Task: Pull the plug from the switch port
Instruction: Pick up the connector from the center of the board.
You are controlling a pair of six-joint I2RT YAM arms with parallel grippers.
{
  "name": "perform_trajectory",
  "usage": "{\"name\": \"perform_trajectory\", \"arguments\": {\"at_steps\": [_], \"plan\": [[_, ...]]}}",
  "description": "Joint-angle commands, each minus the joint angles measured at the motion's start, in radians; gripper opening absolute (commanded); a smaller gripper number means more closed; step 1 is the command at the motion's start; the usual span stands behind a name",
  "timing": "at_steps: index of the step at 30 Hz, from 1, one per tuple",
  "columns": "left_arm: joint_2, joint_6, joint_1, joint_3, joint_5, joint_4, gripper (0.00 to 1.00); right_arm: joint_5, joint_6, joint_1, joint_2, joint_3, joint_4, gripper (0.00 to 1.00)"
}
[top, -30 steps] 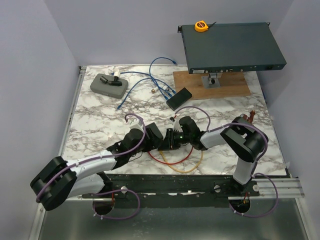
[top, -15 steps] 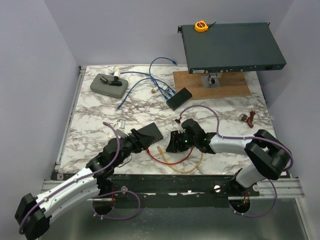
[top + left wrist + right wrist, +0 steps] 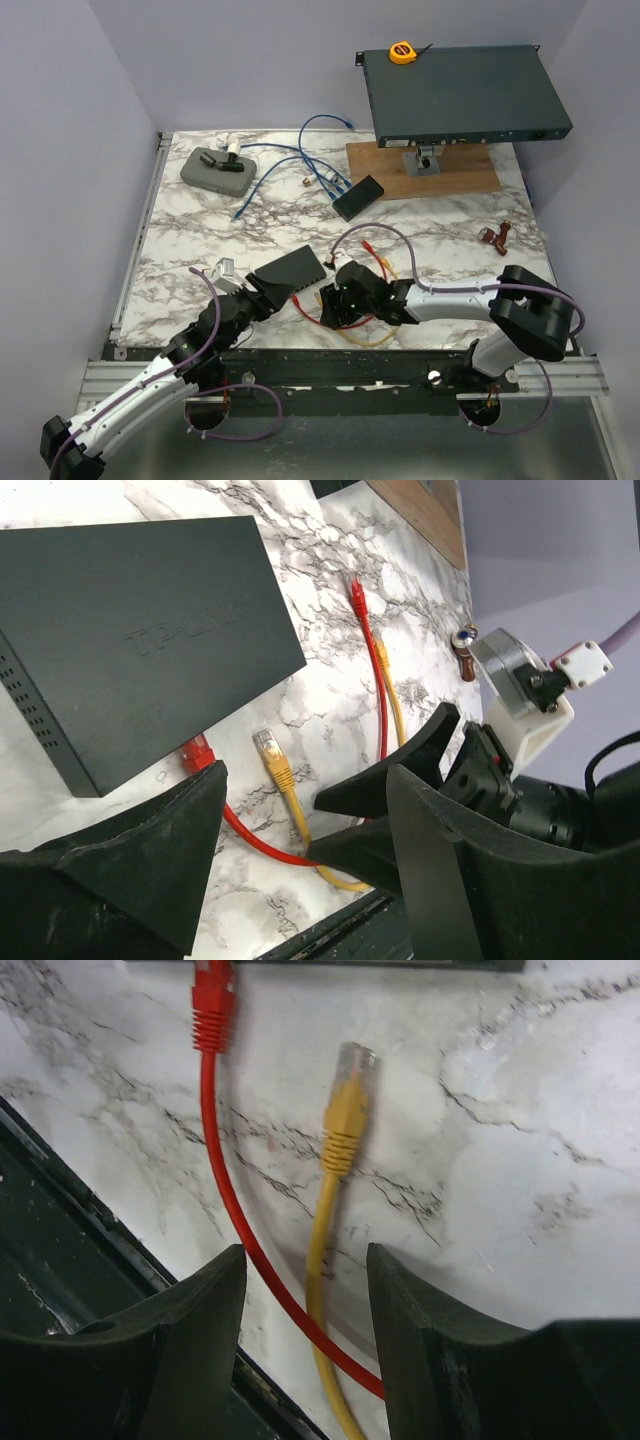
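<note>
The small black switch [image 3: 290,268] [image 3: 140,630] lies flat on the marble near the front. A red plug [image 3: 197,752] [image 3: 212,1005] sits in a port on its near face. A yellow plug [image 3: 265,748] [image 3: 350,1090] lies loose on the marble beside it, outside any port. My left gripper [image 3: 262,293] [image 3: 300,850] is open just short of the switch, with nothing between its fingers. My right gripper [image 3: 325,300] [image 3: 305,1300] is open too, low over the red and yellow cables, which run between its fingers untouched.
A large rack unit [image 3: 460,95] stands on a wooden board [image 3: 425,170] at the back right, a yellow tape measure [image 3: 401,52] on top. A black box [image 3: 358,197], blue cables [image 3: 300,165] and a grey case [image 3: 215,170] lie further back. A small reddish object [image 3: 493,236] sits right.
The right gripper has opened and drawn back toward the front edge, and the yellow plug now lies free. The left arm has pulled back to the near left, uncovering the switch.
</note>
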State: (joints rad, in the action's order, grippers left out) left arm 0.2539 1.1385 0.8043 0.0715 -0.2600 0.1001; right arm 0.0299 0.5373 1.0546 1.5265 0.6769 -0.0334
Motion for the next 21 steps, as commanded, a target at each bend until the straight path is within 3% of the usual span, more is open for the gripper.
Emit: {"name": "perform_trajectory", "arguments": {"at_steps": [1,6,17,21], "plan": [[-0.018,0.015,-0.006,0.013,-0.033,0.059,0.65,-0.098,-0.017,0.040,0.049,0.030,0.032,0.55],[-0.025,0.009,-0.007,0.022,-0.046,0.089,0.65,-0.173,-0.020,0.063,0.093,0.067,0.094,0.51],[-0.032,0.009,-0.006,0.032,-0.068,0.121,0.64,-0.320,-0.023,0.116,0.182,0.123,0.216,0.24],[-0.023,0.003,-0.006,0.040,-0.072,0.126,0.64,-0.352,-0.016,0.123,0.188,0.135,0.246,0.09]]}}
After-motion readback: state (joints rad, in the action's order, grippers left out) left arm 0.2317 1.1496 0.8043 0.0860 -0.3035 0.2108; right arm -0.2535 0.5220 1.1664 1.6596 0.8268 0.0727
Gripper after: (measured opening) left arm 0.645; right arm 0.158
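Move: The yellow connector lies loose on the board, about 4 cm ahead of the right hand, 2 cm to its left and 2 cm below. The red plug in the switch is some 5 cm left of the connector and 1 cm nearer. The black switch's middle is roughly 7 cm ahead and 7 cm left of the connector. From the idle left hand the connector is about 2 cm ahead, 9 cm right and 10 cm down. The right fingers close from about half open to nearly shut around the yellow cable, just behind the connector's boot. The hand first eases about 1 cm left, then goes some 2 cm forward and 1 cm down towards the connector, the wrist turning about 15 degrees so the fingertips swing forward and away from the left. ##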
